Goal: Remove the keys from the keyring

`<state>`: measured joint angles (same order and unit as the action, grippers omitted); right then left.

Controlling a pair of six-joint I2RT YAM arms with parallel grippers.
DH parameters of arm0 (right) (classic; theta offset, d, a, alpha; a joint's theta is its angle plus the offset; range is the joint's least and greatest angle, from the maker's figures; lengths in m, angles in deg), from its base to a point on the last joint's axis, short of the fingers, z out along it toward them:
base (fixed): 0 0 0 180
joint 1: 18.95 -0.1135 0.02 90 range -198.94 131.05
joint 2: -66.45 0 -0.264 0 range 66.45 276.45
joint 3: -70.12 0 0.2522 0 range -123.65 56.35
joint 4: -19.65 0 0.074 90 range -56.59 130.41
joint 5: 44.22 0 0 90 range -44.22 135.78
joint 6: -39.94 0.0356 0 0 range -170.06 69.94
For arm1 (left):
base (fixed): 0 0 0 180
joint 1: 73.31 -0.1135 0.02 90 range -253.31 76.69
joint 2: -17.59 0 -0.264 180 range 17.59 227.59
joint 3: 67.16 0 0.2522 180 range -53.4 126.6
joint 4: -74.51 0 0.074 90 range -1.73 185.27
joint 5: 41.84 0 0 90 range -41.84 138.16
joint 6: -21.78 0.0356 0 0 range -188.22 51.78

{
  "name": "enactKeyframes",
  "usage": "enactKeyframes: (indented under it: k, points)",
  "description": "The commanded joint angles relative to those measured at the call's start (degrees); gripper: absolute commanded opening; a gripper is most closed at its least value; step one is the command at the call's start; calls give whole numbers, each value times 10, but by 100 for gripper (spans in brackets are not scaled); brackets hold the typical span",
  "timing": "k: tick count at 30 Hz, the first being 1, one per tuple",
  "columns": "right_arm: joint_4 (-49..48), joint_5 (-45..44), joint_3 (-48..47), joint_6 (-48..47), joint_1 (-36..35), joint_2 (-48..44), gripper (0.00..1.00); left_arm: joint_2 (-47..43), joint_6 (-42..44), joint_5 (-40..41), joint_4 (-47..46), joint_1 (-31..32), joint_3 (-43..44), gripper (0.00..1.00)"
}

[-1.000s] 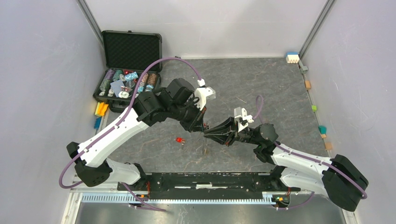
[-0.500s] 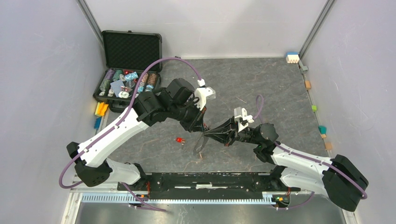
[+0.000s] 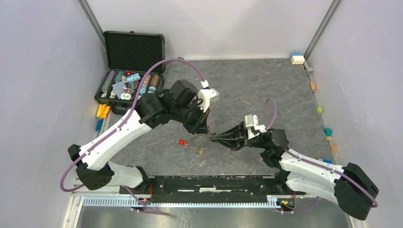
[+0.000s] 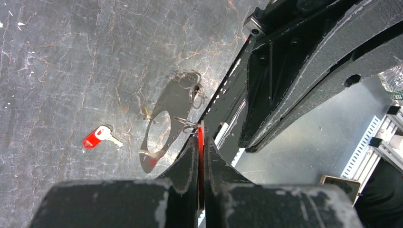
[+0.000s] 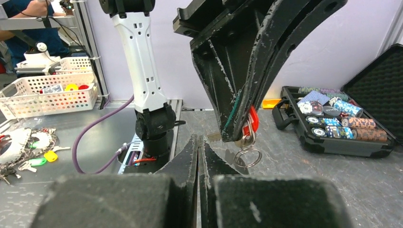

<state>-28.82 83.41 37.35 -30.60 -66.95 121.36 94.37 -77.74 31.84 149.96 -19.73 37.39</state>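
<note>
My left gripper (image 3: 206, 130) is shut on a red-headed key (image 4: 200, 137), held above the table; silver rings (image 5: 247, 154) hang from that key at the fingertips (image 5: 237, 123). My right gripper (image 3: 212, 137) is shut with nothing showing between its fingers (image 5: 187, 156), just right of and below the left gripper. A second red key (image 3: 183, 142) lies on the table left of both grippers and also shows in the left wrist view (image 4: 97, 137). A tiny yellow glint shows below them. The dark grey strap loop is not clearly in view.
An open black case (image 3: 105, 97) of poker chips stands at the back left. Yellow and blue blocks (image 3: 102, 112) lie beside it. Small coloured blocks (image 3: 319, 110) line the right wall. The right gripper's fingers (image 4: 294, 71) fill the upper right of the left wrist view.
My right gripper has moved slightly to the right, still close to the left gripper. The dark loop that hung between the grippers still shows faintly, and a tiny yellow glint shows below them.
</note>
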Motion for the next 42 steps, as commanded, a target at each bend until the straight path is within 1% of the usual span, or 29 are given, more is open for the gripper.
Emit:
enactKeyframes:
  k: [1, 3, 5, 8, 11, 23, 42]
  points:
    - [11, 25, 3, -34, -4, -14, 0, -17, 8, 8, -18, -3, 8, 2]
    - [44, -1, 3, -51, -4, -20, 1, -18, 7, 9, -18, -2, 8, 2]
    - [80, -41, 1, -62, -4, -22, 16, -19, 7, 9, -18, -3, 9, 2]
    - [108, -56, -9, -69, -4, -13, 29, -20, 6, 10, -18, -2, 9, 2]
    - [112, -50, -15, -65, -3, -4, 33, -22, 7, 10, -17, -2, 9, 2]
    - [84, -69, -19, -55, -4, 5, 33, -16, 7, 2, -18, -3, 8, 2]
    - [47, -62, -30, -31, -3, 20, 31, -12, 6, -9, -20, -2, 6, 2]
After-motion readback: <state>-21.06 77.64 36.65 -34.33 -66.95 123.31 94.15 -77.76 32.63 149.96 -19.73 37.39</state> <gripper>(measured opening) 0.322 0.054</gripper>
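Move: Just about 3 cm ahead of the right hand, 2 cm to its left and 2 cm below it hangs the linking ring, under the red-tagged key that the left fingers already grip. The keyring plate dangles under the ring, its middle some 8 cm below the right hand and 2 cm ahead, 1 cm left. The loose red key lies on the table, about 5 cm ahead, 11 cm left and 26 cm down. From the left hand the linking ring is level ahead, 1 cm right, 2 cm below. Sinking about 4 cm and going some 3 cm forward, the right hand brings its shut, empty fingers towards the linking ring and opens them to about a third, dipping the tips and turning slightly clockwise; it then rises about 1 cm, fingers either side of the ring and plate top. The left hand stays put, still pinching the red-tagged key. ##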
